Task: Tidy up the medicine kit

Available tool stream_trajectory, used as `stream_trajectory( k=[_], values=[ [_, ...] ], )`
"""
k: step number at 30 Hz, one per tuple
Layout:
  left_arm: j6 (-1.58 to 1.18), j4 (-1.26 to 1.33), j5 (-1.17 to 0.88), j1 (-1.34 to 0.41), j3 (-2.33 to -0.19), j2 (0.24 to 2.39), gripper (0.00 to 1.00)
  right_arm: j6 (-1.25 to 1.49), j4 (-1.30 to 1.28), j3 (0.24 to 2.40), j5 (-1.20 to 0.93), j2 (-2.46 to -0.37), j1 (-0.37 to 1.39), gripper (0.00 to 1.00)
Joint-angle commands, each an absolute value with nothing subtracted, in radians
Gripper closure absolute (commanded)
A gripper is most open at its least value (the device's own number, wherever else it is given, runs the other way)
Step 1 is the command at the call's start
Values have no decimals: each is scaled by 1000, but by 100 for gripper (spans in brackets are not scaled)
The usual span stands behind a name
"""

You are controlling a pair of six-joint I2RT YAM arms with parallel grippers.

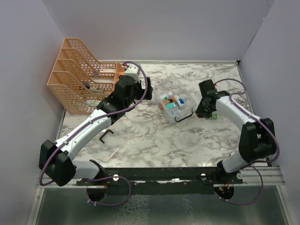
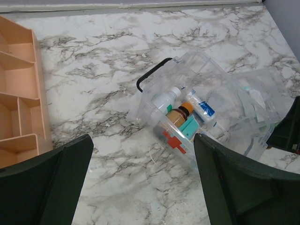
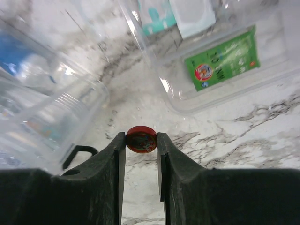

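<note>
The clear plastic medicine kit box (image 1: 172, 105) lies mid-table with a black handle (image 1: 183, 116). In the left wrist view the box (image 2: 220, 89) holds a white bottle (image 2: 167, 99), a brown bottle (image 2: 179, 115), a blue-and-white tube (image 2: 201, 107) and a teal pack (image 2: 191, 126). My left gripper (image 2: 143, 140) is open and empty, just left of the box (image 1: 147, 90). My right gripper (image 3: 141, 140) is shut on a small red round tin (image 3: 141, 139), held above the marble right of the box (image 1: 204, 112). A clear tray (image 3: 220, 101) beyond it holds a green sachet (image 3: 220, 65).
An orange file rack (image 1: 77, 82) stands at the back left and also shows in the left wrist view (image 2: 18, 117). A loose black handle (image 1: 107, 136) and a clear plastic piece (image 1: 109, 153) lie near the front left. Walls close in on the left, back and right.
</note>
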State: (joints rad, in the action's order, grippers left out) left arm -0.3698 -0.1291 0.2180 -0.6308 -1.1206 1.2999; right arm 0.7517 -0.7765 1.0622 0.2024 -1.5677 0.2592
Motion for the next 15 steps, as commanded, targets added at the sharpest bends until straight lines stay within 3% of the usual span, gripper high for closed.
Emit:
stream_trajectory(
  k=[1, 15],
  values=[
    [-354, -128, 251, -637, -1120, 1270, 8, 727, -811, 1133, 323, -1513, 221, 76],
    [-339, -124, 269, -637, -1115, 1264, 8, 639, -722, 1184, 252, -1570, -130, 77]
  ],
)
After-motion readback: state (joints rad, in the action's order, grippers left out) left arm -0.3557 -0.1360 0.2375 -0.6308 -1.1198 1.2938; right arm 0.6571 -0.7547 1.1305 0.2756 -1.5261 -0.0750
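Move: The clear divided tray, where the red-brown round piece in the right fingers is being taken, has its middle about 9 cm ahead of that hand, 9 cm to its right and 5 cm below. In it the green packet lies some 2 cm ahead and 7 cm right, and the teal-and-white item about 9 cm ahead and 4 cm right. The clear kit box stands roughly 8 cm ahead and 11 cm left. From the left hand, the tray is about 4 cm ahead, 33 cm right and 26 cm below. The red-brown round piece, still pinched between the right fingertips, rises about 3.5 cm with a short reach forward, then is swept level some 12 cm to the right, away from the kit box and out over the tray's near right part. The right wrist turns about 15 degrees clockwise on the way; the fingers keep their hold. ##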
